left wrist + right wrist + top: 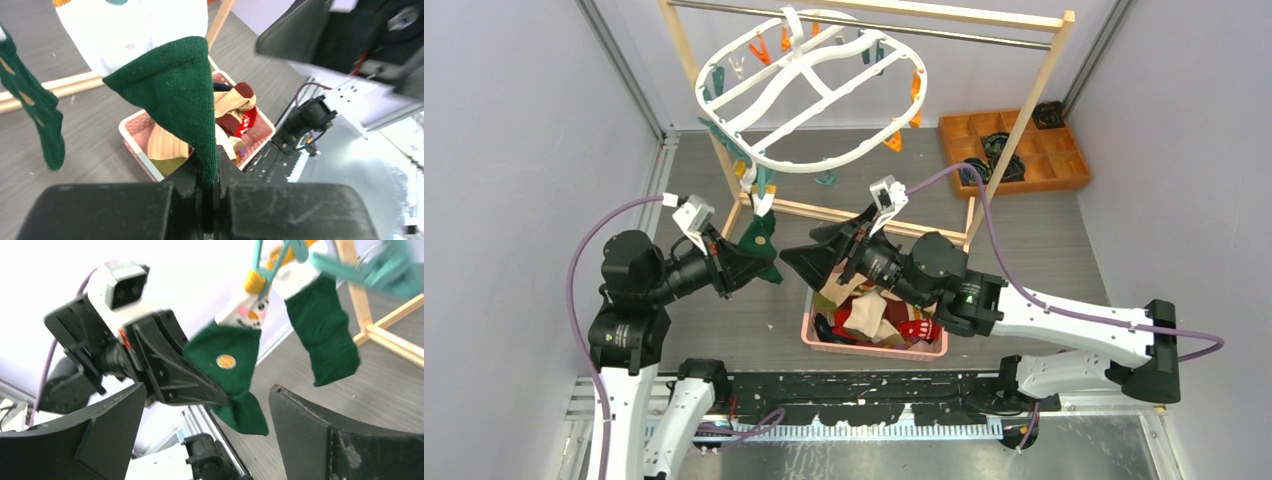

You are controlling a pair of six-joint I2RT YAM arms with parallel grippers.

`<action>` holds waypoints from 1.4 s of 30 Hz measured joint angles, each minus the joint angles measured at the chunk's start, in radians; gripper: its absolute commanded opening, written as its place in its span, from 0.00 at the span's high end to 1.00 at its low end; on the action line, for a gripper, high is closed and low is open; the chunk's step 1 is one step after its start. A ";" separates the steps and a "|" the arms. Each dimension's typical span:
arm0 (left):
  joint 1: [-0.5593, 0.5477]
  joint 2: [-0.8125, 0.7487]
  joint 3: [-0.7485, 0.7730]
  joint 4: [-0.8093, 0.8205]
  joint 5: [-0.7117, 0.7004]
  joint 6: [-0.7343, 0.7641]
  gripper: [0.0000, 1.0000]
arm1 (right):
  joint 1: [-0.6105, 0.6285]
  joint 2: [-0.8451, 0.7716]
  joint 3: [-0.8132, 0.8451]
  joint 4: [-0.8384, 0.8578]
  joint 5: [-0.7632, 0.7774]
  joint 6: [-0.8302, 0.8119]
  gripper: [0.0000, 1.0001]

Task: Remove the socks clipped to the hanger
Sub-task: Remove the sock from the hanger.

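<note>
The white oval hanger [809, 95] hangs from the rail of a wooden rack. At its near-left rim two dark green socks with white snowman tops stay clipped. My left gripper [210, 172] is shut on the toe end of one green sock [175, 90], which stretches up to a teal clip [255, 282]. The other green sock [35, 110] hangs free beside it. In the top view the left gripper [769, 268] sits just left of the held sock [759, 238]. My right gripper [796, 252] stands open and empty right beside it, its fingers [310, 425] spread wide.
A pink basket [807, 330] holding several loose socks sits below the right gripper. The wooden rack's base bar [864, 215] crosses behind both grippers. An orange compartment tray [1014, 150] stands at the back right. Teal and orange clips dangle around the hanger rim.
</note>
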 measured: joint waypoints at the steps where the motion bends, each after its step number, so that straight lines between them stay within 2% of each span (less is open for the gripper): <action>1: 0.000 -0.003 0.008 -0.007 -0.007 0.034 1.00 | 0.020 -0.001 0.044 -0.041 0.045 -0.007 0.00; 5: -0.002 0.001 0.022 -0.043 -0.017 0.179 1.00 | 0.082 0.018 0.204 -0.192 0.198 -0.023 0.00; 10: -0.007 0.006 0.023 -0.099 -0.003 0.341 1.00 | 0.096 0.083 0.315 -0.282 0.309 -0.011 0.00; 14: -0.008 0.003 0.023 -0.122 0.030 0.417 1.00 | 0.095 0.195 0.404 -0.293 0.365 -0.032 0.00; 20: -0.008 -0.021 0.023 -0.128 0.051 0.471 1.00 | 0.096 0.330 0.444 -0.238 0.430 -0.076 0.00; 28: -0.008 -0.028 0.023 -0.128 0.056 0.492 1.00 | 0.096 0.423 0.482 -0.097 0.533 -0.185 0.20; 34: -0.008 -0.025 0.023 -0.127 0.056 0.494 1.00 | 0.071 0.469 0.551 -0.010 0.531 -0.229 0.34; 42: -0.008 -0.024 0.023 -0.127 0.053 0.496 1.00 | 0.002 0.469 0.582 -0.049 0.486 -0.158 0.36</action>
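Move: The clip gripping the held green sock's cuff is about 14 cm ahead of the open right hand, 7 cm left and 6 cm up. A second clipped green sock hangs some 4 cm to the left of that clip and 4 cm farther out, slightly lower. An empty teal clip is roughly 12 cm ahead of the right hand, 4 cm right and 6 cm up. From the left hand, already pinching the sock's toe, the gripped clip is about 11 cm ahead, 1 cm left and 13 cm up. Forward by about 11 cm, with some 5 cm of left and 5 cm of rise, the right hand closes in on the sock's clip: first straight up, then forward and left while dipping, then up again. It turns clockwise some 30 degrees and narrows its wide-open fingers to about two-thirds, placing them either side of the clip below the hanger's rim. The left hand keeps pinching the toe, easing slightly back and down as it rolls. ##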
